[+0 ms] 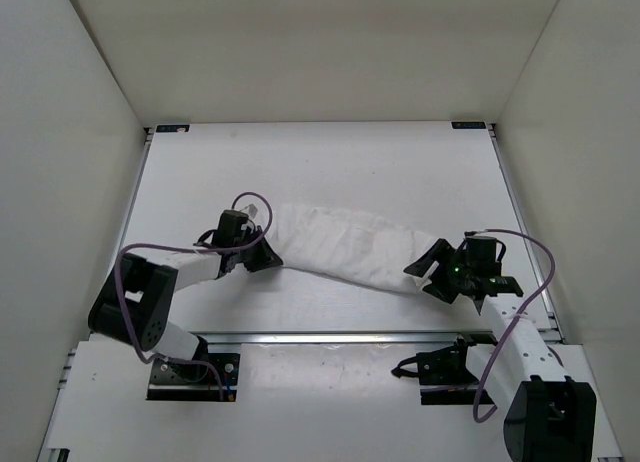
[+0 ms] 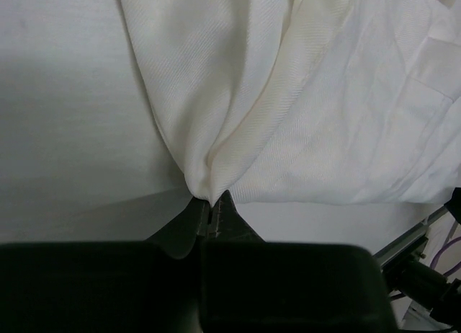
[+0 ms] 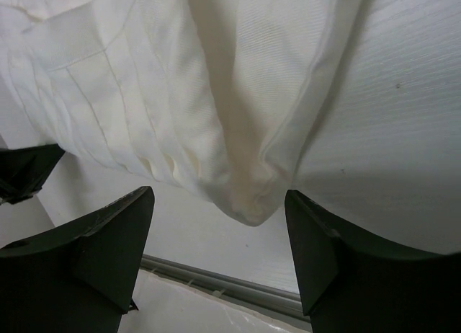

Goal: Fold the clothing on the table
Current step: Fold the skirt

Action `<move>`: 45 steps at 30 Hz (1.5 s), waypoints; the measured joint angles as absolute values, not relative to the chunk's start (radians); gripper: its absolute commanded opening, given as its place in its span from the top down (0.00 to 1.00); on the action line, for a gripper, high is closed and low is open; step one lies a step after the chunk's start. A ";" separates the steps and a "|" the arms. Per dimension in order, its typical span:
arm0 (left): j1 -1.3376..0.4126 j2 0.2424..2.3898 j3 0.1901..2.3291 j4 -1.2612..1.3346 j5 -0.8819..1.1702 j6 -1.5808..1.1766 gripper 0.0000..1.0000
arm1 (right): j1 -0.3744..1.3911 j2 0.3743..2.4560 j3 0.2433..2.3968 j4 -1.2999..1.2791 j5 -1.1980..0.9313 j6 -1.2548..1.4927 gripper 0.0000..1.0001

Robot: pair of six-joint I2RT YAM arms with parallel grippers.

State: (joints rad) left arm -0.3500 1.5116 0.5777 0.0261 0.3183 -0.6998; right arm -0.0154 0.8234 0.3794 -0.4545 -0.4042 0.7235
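The clothing (image 1: pixel 350 247) is a white pleated garment bunched into a long band across the middle of the table (image 1: pixel 320 162). At the band's left end my left gripper (image 1: pixel 265 257) is shut on it. The left wrist view shows the left gripper (image 2: pixel 211 203) pinching a gathered corner of the clothing (image 2: pixel 288 95) between closed tips. My right gripper (image 1: pixel 432 274) stands open at the band's right end. In the right wrist view the right gripper (image 3: pixel 220 196) straddles a rounded corner of the clothing (image 3: pixel 180 73), which lies between the fingers (image 3: pixel 115 232) without touching them.
A metal rail (image 1: pixel 330 335) runs along the table's near edge, close behind both grippers; the same rail (image 3: pixel 216 275) shows below the right gripper. White walls enclose the table on three sides. Purple cables (image 1: pixel 530 252) loop from both wrists.
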 measured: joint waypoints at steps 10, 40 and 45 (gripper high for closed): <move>-0.380 1.157 0.356 -0.045 0.264 -0.735 1.00 | 0.000 0.834 0.378 -0.456 -0.367 0.687 0.30; -0.520 1.108 0.248 0.080 0.208 -0.877 1.00 | -0.064 1.072 0.664 -0.499 -0.508 0.442 1.00; -0.553 1.287 0.325 0.192 0.178 -0.908 1.00 | 0.006 1.223 0.932 -0.639 -0.448 0.311 1.00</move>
State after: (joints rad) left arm -0.5526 1.2869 0.3252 0.1921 0.1776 -0.9081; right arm 0.0063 1.2228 0.9318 -0.6392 -0.4484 0.3115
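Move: The right hand, open, has the skirt's near right corner just below it, roughly 3 cm down and 2 cm to its left; the skirt's middle lies some 9 cm ahead and 15 cm left, and the table's near rail about 13 cm straight back. The left hand already grips the skirt's near left corner at the table. From it the right corner is about 33 cm right and 5 cm back, the rail some 18 cm straight back. Sinking about 3 cm and edging left, the right hand closes its fingers on the skirt's near right corner, then climbs roughly 10 cm while reaching forward, its wrist turning counter-clockwise. Meanwhile the left hand, still gripping its corner low down, draws it back towards the rail, then swings right and slightly forward. ##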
